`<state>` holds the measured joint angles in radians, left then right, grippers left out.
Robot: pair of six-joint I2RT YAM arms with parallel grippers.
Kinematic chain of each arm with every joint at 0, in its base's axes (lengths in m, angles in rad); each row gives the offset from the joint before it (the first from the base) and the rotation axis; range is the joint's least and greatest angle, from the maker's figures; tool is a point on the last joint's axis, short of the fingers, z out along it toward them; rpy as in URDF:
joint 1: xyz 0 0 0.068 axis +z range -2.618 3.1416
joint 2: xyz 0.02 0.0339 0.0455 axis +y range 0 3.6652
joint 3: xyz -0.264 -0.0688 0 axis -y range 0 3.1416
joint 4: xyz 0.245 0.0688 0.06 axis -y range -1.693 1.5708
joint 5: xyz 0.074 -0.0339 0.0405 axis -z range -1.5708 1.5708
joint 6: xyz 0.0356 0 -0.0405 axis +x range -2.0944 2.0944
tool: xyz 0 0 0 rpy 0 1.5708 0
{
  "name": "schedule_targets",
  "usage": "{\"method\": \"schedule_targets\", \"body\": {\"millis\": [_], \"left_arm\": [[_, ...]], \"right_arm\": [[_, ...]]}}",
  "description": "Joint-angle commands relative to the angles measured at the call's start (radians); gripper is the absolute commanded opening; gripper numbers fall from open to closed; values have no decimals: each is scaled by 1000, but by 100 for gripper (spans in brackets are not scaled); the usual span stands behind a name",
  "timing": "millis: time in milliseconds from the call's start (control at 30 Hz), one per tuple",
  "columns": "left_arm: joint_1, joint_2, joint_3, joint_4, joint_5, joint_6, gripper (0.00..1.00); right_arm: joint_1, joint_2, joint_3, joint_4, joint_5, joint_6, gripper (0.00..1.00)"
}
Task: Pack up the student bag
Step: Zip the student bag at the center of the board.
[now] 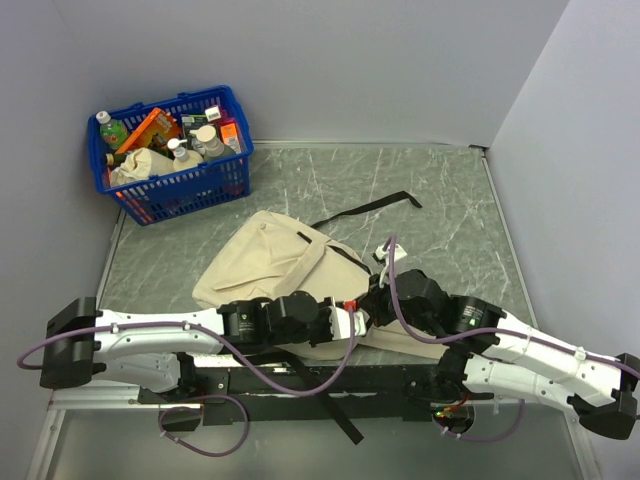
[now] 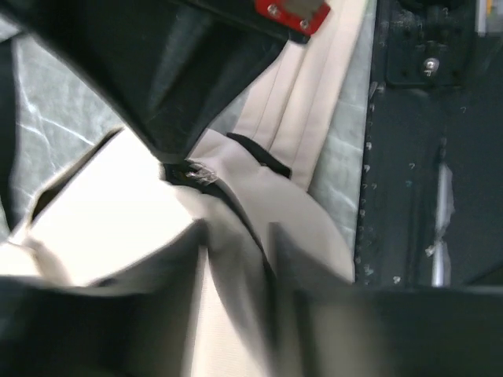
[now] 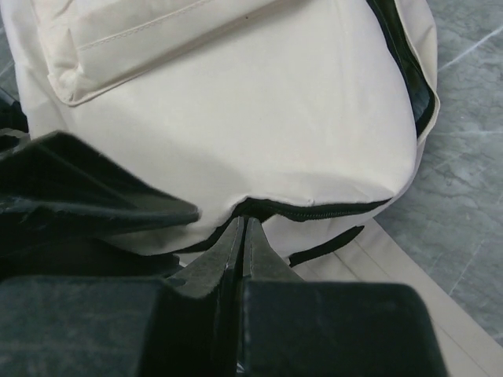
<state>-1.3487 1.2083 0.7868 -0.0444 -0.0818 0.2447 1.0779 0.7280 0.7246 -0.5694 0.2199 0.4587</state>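
Observation:
The student bag (image 1: 265, 262), cream fabric with black straps, lies flat in the middle of the table. Both grippers meet at its near right edge. My right gripper (image 3: 244, 223) is shut, its tips pinching the black zipper edge of the bag (image 3: 236, 102) where the fabric peaks up. In the left wrist view that same black finger (image 2: 185, 102) comes down onto a small metal piece on the zipper. My left gripper (image 2: 237, 232) is blurred, its jaws apart and straddling a fold of the bag (image 2: 102, 212). The bag's inside is hidden.
A blue plastic basket (image 1: 160, 200) full of bottles and packets stands at the back left. One black strap (image 1: 372, 204) trails behind the bag toward the back. The arms' black base rail (image 1: 300, 380) runs along the near edge. Walls close in the left, back and right sides.

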Motion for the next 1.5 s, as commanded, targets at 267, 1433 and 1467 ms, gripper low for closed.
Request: {"method": "schedule_targets", "body": {"millis": [267,1433,1467], "left_arm": [[-53,-1,-3,52,-47,10,1],[-44,-116,92,-262,448,263,1],[-44,-118,100,-279,467,278,1]], "right_arm": [[5,14,-11,13,90,21,0],[-489,209,30,63,202,-112,0],[-492,218,30,80,202,-124,0]]}}
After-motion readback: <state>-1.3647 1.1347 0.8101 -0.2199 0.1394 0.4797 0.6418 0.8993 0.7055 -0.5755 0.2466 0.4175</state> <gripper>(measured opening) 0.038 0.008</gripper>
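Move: The right hand already holds the zipper pull, and the bag's far right corner lies about 7 cm ahead, 6 cm to the right and 4 cm below. Some 10 cm back and 12 cm to the right of this hand, about 11 cm lower, runs the pale shoulder strap. The left hand's half-closed fingers straddle the bag's zip edge, roughly 1 cm below the hand point and otherwise level with it. Left pinches the zip edge, drawing 4 cm back, as right drags the pull about 12 cm forward-right, sinking. ##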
